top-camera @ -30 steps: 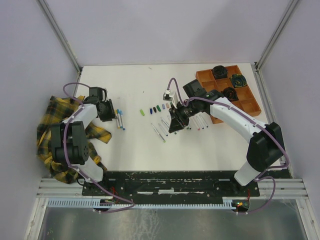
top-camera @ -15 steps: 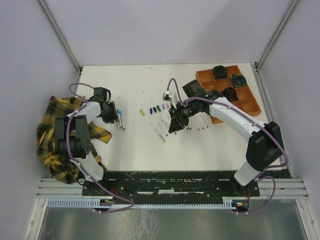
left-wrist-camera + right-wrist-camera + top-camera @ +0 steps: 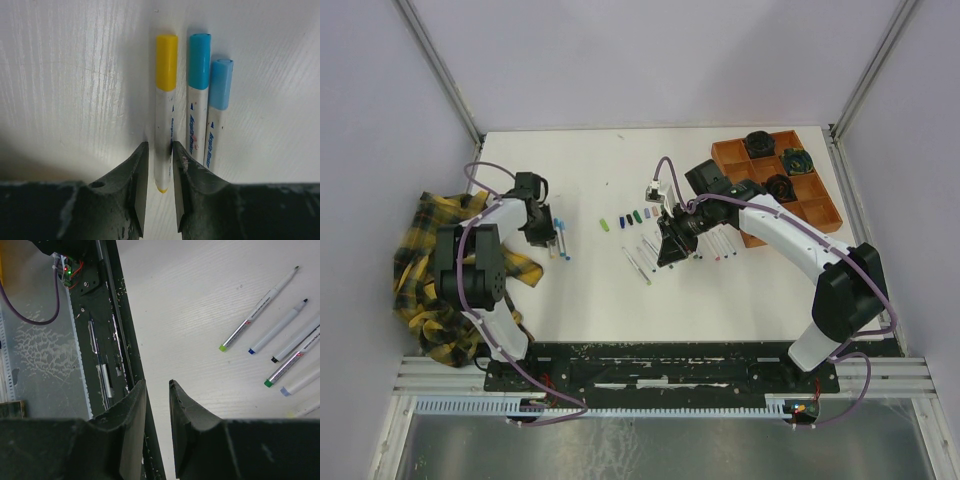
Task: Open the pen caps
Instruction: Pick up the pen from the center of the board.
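Observation:
Three capped pens lie side by side on the white table, their pen caps yellow, blue and light blue. My left gripper straddles the lower barrel of the yellow-capped pen; its jaws are still slightly apart, with a thin gap on the left side. From above, the left gripper sits beside these pens. Several loose caps lie in a row mid-table. My right gripper hangs open and empty over uncapped pens.
Uncapped pens lie fanned out to the right of the right gripper. An orange tray holding black round objects stands at the back right. A yellow plaid cloth is heaped at the left edge. A small white part of the right gripper shows behind the caps.
The left wrist has shifted slightly toward the capped pens and its jaws have narrowed around the yellow-capped pen. The right arm has not moved.

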Tool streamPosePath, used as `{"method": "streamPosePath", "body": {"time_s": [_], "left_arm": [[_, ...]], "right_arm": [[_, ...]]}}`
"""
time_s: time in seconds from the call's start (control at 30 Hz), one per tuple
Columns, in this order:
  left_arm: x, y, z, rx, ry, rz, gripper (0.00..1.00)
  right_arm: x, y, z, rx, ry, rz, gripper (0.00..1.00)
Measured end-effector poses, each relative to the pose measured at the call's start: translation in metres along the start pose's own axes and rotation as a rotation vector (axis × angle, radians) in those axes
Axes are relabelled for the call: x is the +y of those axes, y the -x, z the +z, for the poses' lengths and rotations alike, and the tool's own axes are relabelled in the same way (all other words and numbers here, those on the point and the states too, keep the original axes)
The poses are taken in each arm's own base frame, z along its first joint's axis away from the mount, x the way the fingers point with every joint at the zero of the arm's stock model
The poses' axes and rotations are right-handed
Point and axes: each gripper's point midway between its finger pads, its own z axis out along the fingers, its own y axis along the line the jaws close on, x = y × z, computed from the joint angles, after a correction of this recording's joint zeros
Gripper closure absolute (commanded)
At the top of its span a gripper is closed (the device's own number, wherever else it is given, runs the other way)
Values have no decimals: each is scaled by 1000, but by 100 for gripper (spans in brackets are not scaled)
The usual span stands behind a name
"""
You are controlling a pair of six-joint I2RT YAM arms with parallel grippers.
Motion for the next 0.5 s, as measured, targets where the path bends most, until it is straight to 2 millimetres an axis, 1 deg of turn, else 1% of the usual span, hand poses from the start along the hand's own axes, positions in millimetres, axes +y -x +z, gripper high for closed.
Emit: {"method": "streamPosePath", "body": {"time_s": [0.1,0.17,0.23,0.33,0.37,0.4,0.5], "left_arm": [[1,2,1,6,16,4,69],[1,3,2,6,27,9,72],[1,3,2,8,38,15,78],[1,3,2,8,57,26,92],[0,3,2,7,60,30,94],[1,3,1,6,65,31,97],[2,4,0,-1,79,37,97]], "right_arm": [[0,0,0,1,1,1,68],[0,0,0,1,1,1,68],[0,0,0,0,2,1,68],[2,0,0,-1,10,1,68],[3,0,0,-2,14,2,68],[3,0,0,-3,17,2,68],[5,1,-1,-7,20,-1,68]]}}
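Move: The yellow-capped pen lies between the left hand's open fingers, lengthwise away from the base with the cap outward; its middle is about 2 cm ahead of the hand, 1 cm below, nearly centred sideways. The blue-capped pen lies about 2 cm right of it; the light-blue-capped pen about 3 cm right of it and 1 cm nearer. A loose lime cap is some 6 cm ahead and 14 cm right. From the right hand, the yellow-capped pen is about 15 cm ahead, 31 cm left and 17 cm below. The yellow-capped pen's barrel, behind its cap, is pinched between the left fingertips as they close from about a third open to nearly shut. The left hand stays essentially in place low at the board, easing forward less than half a centimetre while its left side tilts up about 5 degrees. ##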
